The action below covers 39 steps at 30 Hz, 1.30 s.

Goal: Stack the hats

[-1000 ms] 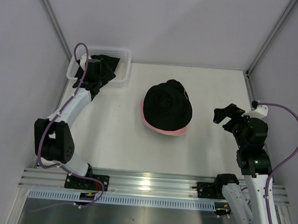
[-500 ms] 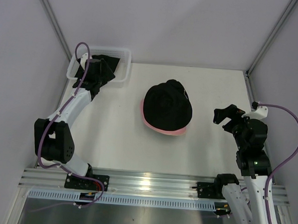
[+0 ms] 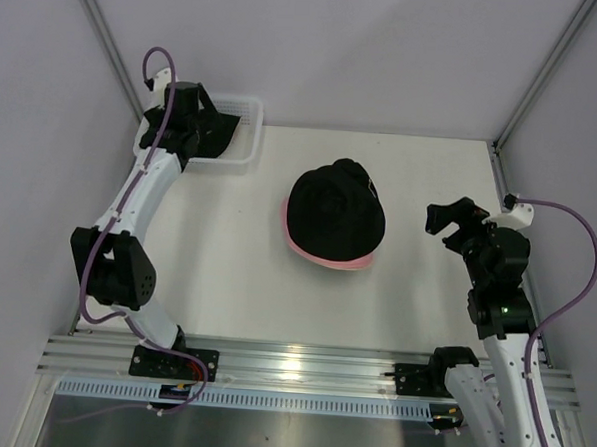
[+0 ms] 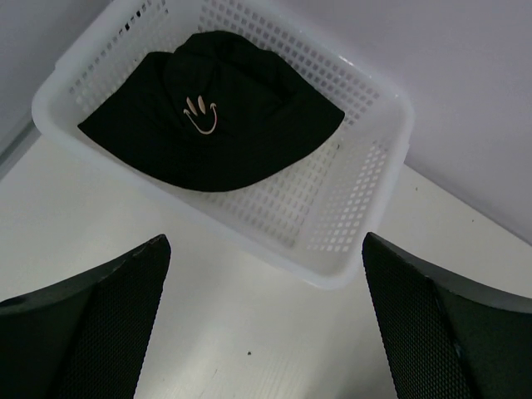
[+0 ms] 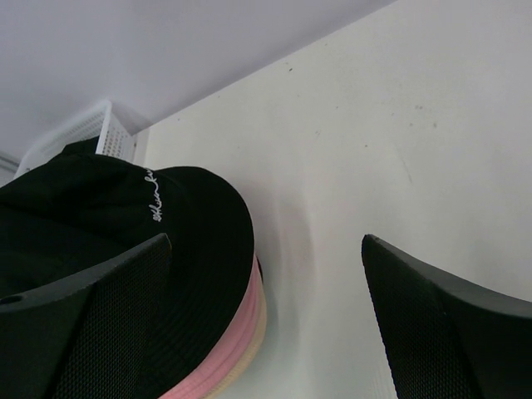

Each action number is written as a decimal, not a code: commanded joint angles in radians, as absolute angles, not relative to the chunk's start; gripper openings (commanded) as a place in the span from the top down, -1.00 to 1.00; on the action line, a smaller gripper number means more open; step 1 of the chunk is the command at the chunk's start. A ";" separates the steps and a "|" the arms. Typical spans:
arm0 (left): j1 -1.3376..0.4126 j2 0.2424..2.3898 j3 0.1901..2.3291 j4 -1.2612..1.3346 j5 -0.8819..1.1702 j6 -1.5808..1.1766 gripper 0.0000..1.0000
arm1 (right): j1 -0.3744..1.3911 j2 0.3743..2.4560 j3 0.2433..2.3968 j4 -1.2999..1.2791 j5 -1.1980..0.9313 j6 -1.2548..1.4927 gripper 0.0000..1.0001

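Note:
In the middle of the table lies a stack of hats: a black hat with white script on top, a pink brim under it and a cream brim at the bottom. Another black hat with a small light smiley mark lies inside the white mesh basket at the far left. My left gripper hangs open above the basket's near edge, holding nothing. Right of the stack, my right gripper is open and empty, clear of the black brim.
The basket stands against the back wall in the left corner. Grey walls and slanted frame posts close in the table. An aluminium rail with both arm bases runs along the near edge.
My left arm has lifted and drawn back toward the far left corner, higher above the basket, without the hat. My right gripper has edged slightly toward the back wall.

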<state>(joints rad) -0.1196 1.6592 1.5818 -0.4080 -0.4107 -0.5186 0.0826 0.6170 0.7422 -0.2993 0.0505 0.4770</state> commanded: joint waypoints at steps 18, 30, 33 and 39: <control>0.133 2.267 2.240 -0.514 -0.223 -0.507 -0.99 | 0.081 0.929 0.862 0.044 -0.029 0.580 -0.99; 0.183 2.474 2.350 -0.476 -0.075 -0.604 -0.98 | 0.097 1.089 0.911 0.149 -0.015 0.587 -0.99; 0.198 2.491 2.364 -0.483 -0.023 -0.638 -0.97 | 0.104 1.124 0.934 0.147 -0.018 0.578 -0.99; 0.202 2.513 2.378 -0.560 -0.008 -0.676 -0.91 | 0.112 1.151 0.954 0.155 -0.017 0.569 -0.99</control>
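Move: The last black hat lies crumpled in the white basket, about 15 cm ahead of the left hand, 6 cm to its left and some 22 cm below; the basket's middle is at practically the same spot, a centimetre farther out. The stacked hats stand roughly 10 cm back from the left hand, 32 cm to its right and 20 cm lower. From the right hand the black hat is some 36 cm ahead, 62 cm left and 23 cm below. The black hat in the basket is approached by the left hand with fingers wide open: first forward about 12 cm, then swinging left and steeply down, some 17 cm lower in all, towards its left part. The wrist tips the fingers farther down and rolls its left side down by 15 degrees or so. Meanwhile the open right hand advances about 12 cm, drifting slightly left, past the stack's right side. ##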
